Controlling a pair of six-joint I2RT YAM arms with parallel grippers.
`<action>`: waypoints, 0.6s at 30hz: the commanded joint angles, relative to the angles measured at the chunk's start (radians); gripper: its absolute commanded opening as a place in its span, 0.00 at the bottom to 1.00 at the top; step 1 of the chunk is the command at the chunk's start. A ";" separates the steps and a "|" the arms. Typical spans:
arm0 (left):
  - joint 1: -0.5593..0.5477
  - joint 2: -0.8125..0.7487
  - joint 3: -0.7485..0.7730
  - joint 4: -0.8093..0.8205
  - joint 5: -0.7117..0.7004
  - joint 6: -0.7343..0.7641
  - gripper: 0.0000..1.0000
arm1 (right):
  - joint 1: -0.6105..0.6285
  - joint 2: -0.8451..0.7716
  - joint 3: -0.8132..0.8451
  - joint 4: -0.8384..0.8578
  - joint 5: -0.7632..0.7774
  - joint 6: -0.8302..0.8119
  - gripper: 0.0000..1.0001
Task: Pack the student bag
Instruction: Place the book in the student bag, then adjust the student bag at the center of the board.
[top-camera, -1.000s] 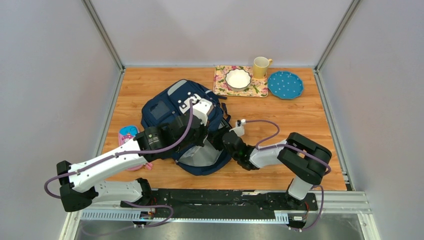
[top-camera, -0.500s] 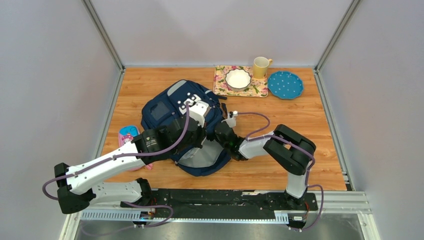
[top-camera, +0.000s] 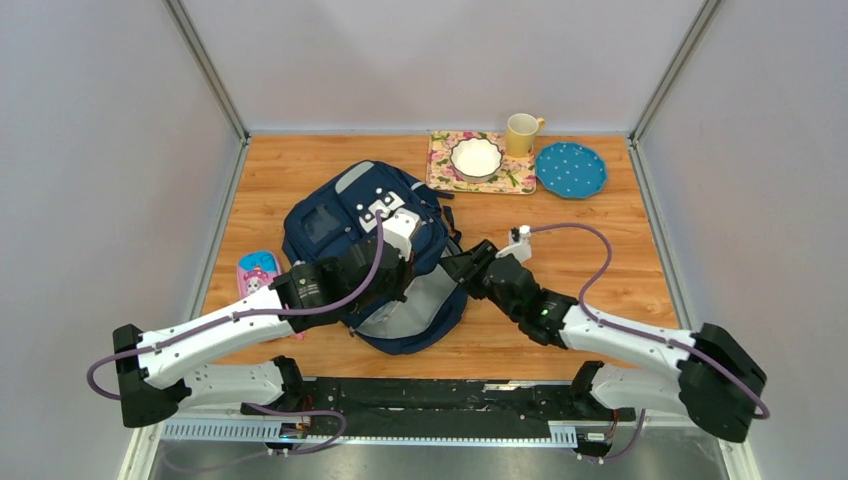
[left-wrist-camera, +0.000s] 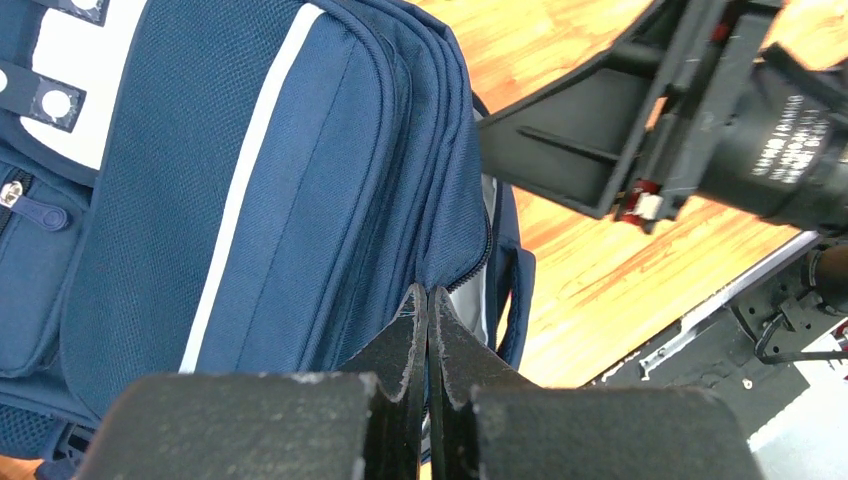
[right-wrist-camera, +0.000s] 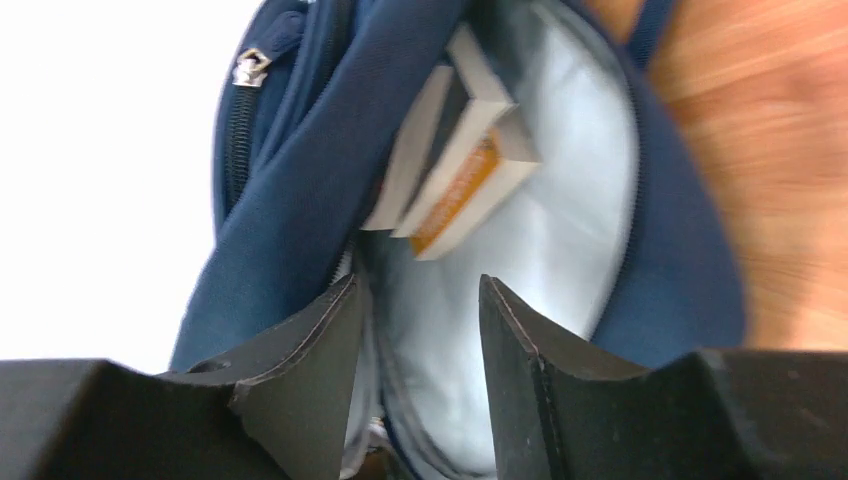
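Observation:
The navy student bag (top-camera: 335, 222) lies on the wooden table with its main compartment unzipped and the pale grey lining (right-wrist-camera: 560, 250) showing. Two books (right-wrist-camera: 455, 165) with white page edges sit inside the mouth. My left gripper (left-wrist-camera: 428, 290) is shut on the zipper edge of the opening, and in the top view that left gripper (top-camera: 400, 272) sits over the bag's middle. My right gripper (right-wrist-camera: 418, 285) stands open just outside the mouth, with nothing between its fingers. From above, the right gripper (top-camera: 464, 263) is at the bag's right side.
A pink pencil case (top-camera: 258, 272) lies left of the bag, partly under the left arm. At the back right are a floral mat (top-camera: 440, 170) with a white bowl (top-camera: 476, 157), a yellow mug (top-camera: 521, 133) and a blue dotted plate (top-camera: 570, 169).
My right gripper has drawn back out of the bag to the right and its jaws have opened. The books stay inside. The left gripper keeps its hold on the bag's edge.

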 joint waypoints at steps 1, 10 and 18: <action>-0.001 -0.027 -0.006 0.086 -0.017 -0.024 0.00 | -0.004 -0.132 0.011 -0.475 0.127 -0.137 0.50; -0.001 -0.029 -0.101 0.131 0.037 -0.074 0.00 | -0.004 -0.227 0.075 -0.664 0.152 -0.236 0.77; -0.001 -0.023 -0.189 0.164 0.066 -0.108 0.00 | -0.004 -0.077 0.148 -0.573 0.051 -0.271 0.80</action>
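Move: The bag's right-hand mouth rim lies about 3 cm back and 4 cm right of the empty right hand, 9 cm below it; the books are inside, roughly 9 cm ahead, 13 cm left and 9 cm down. The left hand still pinches the raised front panel of the student bag. From it that rim is about level ahead, 1 cm out, 13 cm right and 17 cm down, the books about 13 cm ahead, 4 cm left and equally low. Drawing clear of the bag mouth, the right hand sweeps about 8 cm right, sinking 5 cm and easing back 4 cm, while its fingers open wider and the wrist turns some 30 degrees, tipping them more steeply down beside the rim. The left hand keeps its pinch on the panel edge and lowers it about 5 cm towards the mouth. ##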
